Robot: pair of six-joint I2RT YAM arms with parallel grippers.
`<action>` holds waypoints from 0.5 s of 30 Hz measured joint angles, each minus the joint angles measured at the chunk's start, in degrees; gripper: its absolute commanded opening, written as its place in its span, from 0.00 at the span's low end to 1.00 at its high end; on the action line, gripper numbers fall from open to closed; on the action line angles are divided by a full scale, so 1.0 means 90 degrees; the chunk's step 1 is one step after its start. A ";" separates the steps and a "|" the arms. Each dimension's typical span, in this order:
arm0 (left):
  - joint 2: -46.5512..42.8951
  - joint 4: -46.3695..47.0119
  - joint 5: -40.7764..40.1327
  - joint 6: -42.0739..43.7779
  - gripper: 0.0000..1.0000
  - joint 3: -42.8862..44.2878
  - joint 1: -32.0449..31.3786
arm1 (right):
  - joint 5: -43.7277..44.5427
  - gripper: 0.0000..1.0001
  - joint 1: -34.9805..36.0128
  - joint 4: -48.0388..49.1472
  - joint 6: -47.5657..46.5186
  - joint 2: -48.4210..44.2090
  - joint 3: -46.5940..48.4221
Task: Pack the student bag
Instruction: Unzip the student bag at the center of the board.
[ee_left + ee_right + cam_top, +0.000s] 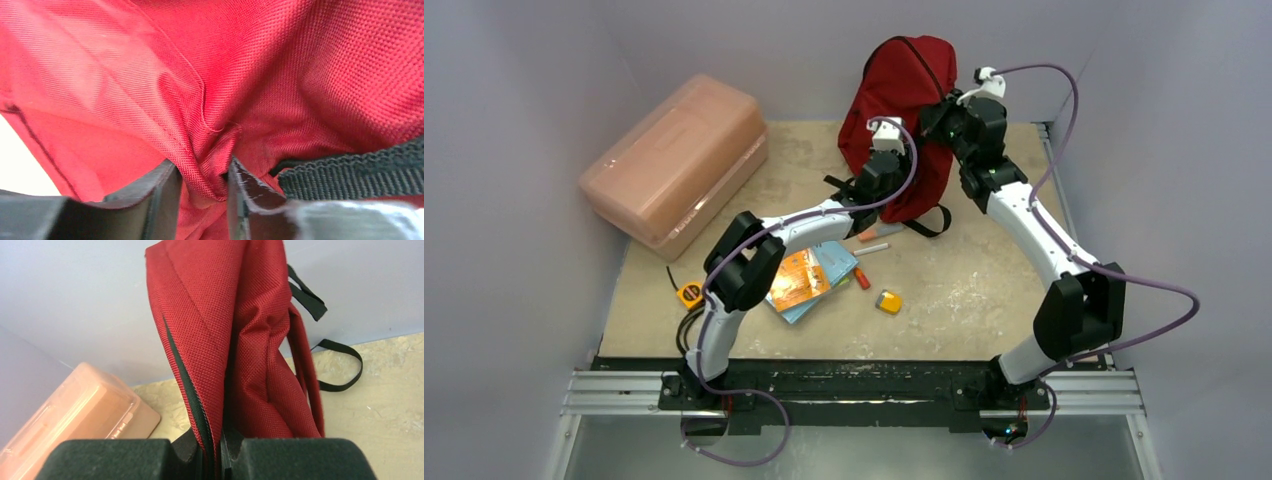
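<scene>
The student bag (902, 95), dark red with black straps, stands upright at the back of the table against the wall. My left gripper (886, 183) presses into its lower front. In the left wrist view the left gripper (202, 174) is closing on a bunched fold of the bag's red fabric (212, 150), with a black webbing strap (350, 175) just to the right. My right gripper (941, 122) is at the bag's right side. In the right wrist view the right gripper (220, 442) is shut on the bag's (260, 340) edge, along the black zipper tape (190, 395).
A pink translucent box (674, 165) lies at the back left. On the table in front of the bag are books (809, 280), markers (871, 249), a yellow item (888, 301) and a yellow tape measure (690, 294). Walls close in behind and on both sides.
</scene>
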 measured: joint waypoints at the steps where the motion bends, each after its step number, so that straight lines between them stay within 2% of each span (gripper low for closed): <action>1: 0.0010 -0.0002 -0.0036 -0.0007 0.13 0.0000 0.0005 | 0.0005 0.14 0.0000 -0.0032 0.0056 0.0000 -0.0007; 2: 0.0012 -0.0002 -0.0078 0.0022 0.02 -0.0007 0.0010 | 0.0019 0.20 0.0000 -0.0061 0.0886 -0.0007 -0.0017; 3: 0.0010 0.0024 -0.0126 0.0056 0.00 -0.0017 0.0012 | 0.0039 0.28 0.0007 -0.0107 0.2169 -0.0036 -0.0056; 5: -0.0019 0.0075 -0.0153 0.0318 0.00 -0.0066 0.0015 | 0.0068 0.43 -0.0015 -0.0216 0.3857 -0.0165 -0.0202; 6: -0.0053 0.0075 -0.0141 0.0493 0.00 -0.0143 0.0017 | 0.0068 0.43 -0.0034 -0.0255 0.4299 -0.0255 -0.0282; 10: -0.0418 0.0114 0.0376 0.0998 0.00 -0.0765 0.0177 | -0.0141 0.43 -0.0182 -0.0355 0.4886 -0.0721 -0.0483; 15: -0.1362 -0.0002 0.1445 0.1520 0.00 -0.1749 0.0789 | -0.0459 0.43 -0.0260 -0.0457 0.5195 -0.1013 -0.0593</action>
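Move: Between the left hand's half-open fingers, right at the hand point, lies a fold of the student bag's red side. The bag's zipped edge, still pinched in the right hand, is roughly 7 cm farther out, 3 cm right and 13 cm higher. The orange-grey marker lies on the table some 13 cm back, 4 cm left and 20 cm down from the left hand. From the right hand that fold is about 7 cm back, 3 cm left and 13 cm below. Closing on the fold, the left fingers pinch it, then the hand draws it some 7 cm to the left while its left side rolls up slightly. Meanwhile the right hand rolls about 45 degrees, its left side rising, opens to nearly half to let go of the zipped edge, and backs off about 4 cm towards its base while rising nearly as far. ##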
